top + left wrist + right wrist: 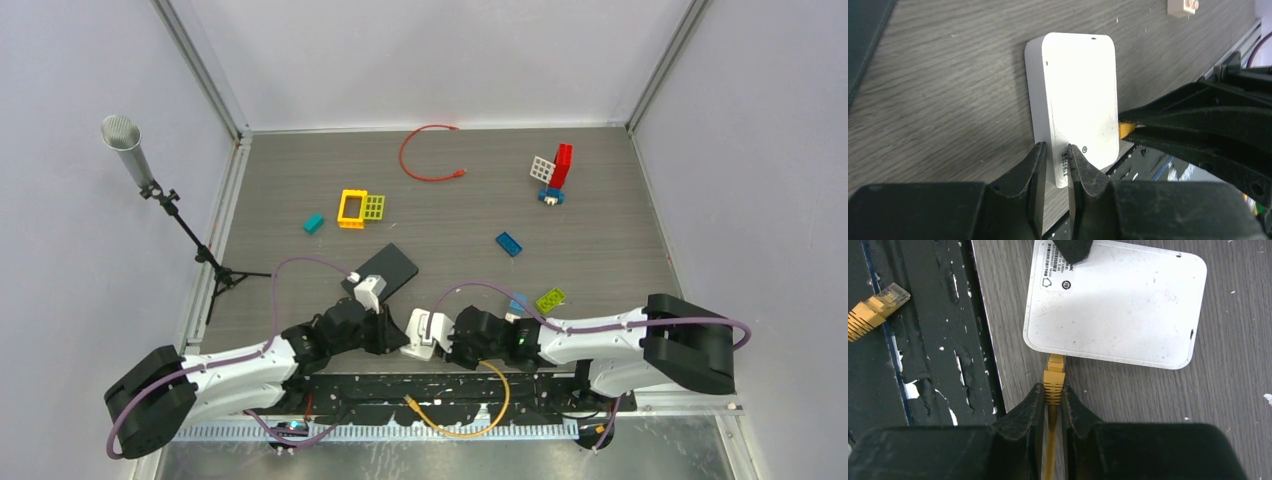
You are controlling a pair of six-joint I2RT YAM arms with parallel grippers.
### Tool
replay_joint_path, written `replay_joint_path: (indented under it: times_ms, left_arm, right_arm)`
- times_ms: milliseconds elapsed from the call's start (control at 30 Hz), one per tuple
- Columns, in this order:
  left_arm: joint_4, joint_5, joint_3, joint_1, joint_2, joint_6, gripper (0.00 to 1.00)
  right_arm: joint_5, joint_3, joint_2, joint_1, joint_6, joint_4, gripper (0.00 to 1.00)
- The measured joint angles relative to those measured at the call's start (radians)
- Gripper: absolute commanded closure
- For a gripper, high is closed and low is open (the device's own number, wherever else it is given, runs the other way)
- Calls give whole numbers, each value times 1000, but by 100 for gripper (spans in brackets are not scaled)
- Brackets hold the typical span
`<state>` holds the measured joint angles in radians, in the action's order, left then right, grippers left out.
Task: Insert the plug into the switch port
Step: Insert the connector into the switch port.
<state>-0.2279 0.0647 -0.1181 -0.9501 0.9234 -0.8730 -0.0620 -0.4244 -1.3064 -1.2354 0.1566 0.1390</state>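
Note:
The white switch is held tilted near the table's front edge, between both arms. My left gripper is shut on the switch's near corner, one finger on each face. My right gripper is shut on the ribbed boot of the yellow plug. The plug's clear tip meets the switch's side edge; whether it is seated in the port cannot be told. In the left wrist view the plug shows yellow at the switch's right side. From above, the right gripper faces the left gripper across the switch.
The yellow cable loops over the black base frame, its free end lying there. A black slab sits just behind the switch. Loose bricks, a red cable and a microphone stand lie farther off.

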Motion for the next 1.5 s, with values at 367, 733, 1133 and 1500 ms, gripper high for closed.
replay_joint_path:
  times_ms: [367, 733, 1133, 1500]
  left_arm:
    - [41, 157, -55, 0, 87, 28, 86]
    - [-199, 266, -81, -8, 323, 5, 92]
    - [-306, 299, -86, -23, 411, -21, 94]
    - [-244, 232, -89, -76, 364, -45, 88]
  right_arm:
    - [-7, 10, 47, 1, 23, -89, 99]
    - [-10, 14, 92, 8, 32, -180, 100]
    - [-27, 17, 95, 15, 38, -182, 100]
    - [-45, -6, 95, 22, 46, -240, 46]
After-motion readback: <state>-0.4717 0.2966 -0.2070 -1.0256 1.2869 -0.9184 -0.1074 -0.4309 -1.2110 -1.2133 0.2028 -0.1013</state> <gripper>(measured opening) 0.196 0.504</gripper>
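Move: The left hand holds the switch by its back left corner; the port lies about 6 cm to that hand's right and 1 cm back, roughly level. The right hand pinches the plug, with the port about 2 cm to its left and at the same height. The cable's loose plug lies some 9 cm back and 6 cm left of the right hand, a little lower. The black pad is about 12 cm ahead and 3 cm left of the left hand. Left hand drives the held switch about 5 cm right, 4 back, against the plug; right backs off, opens. ##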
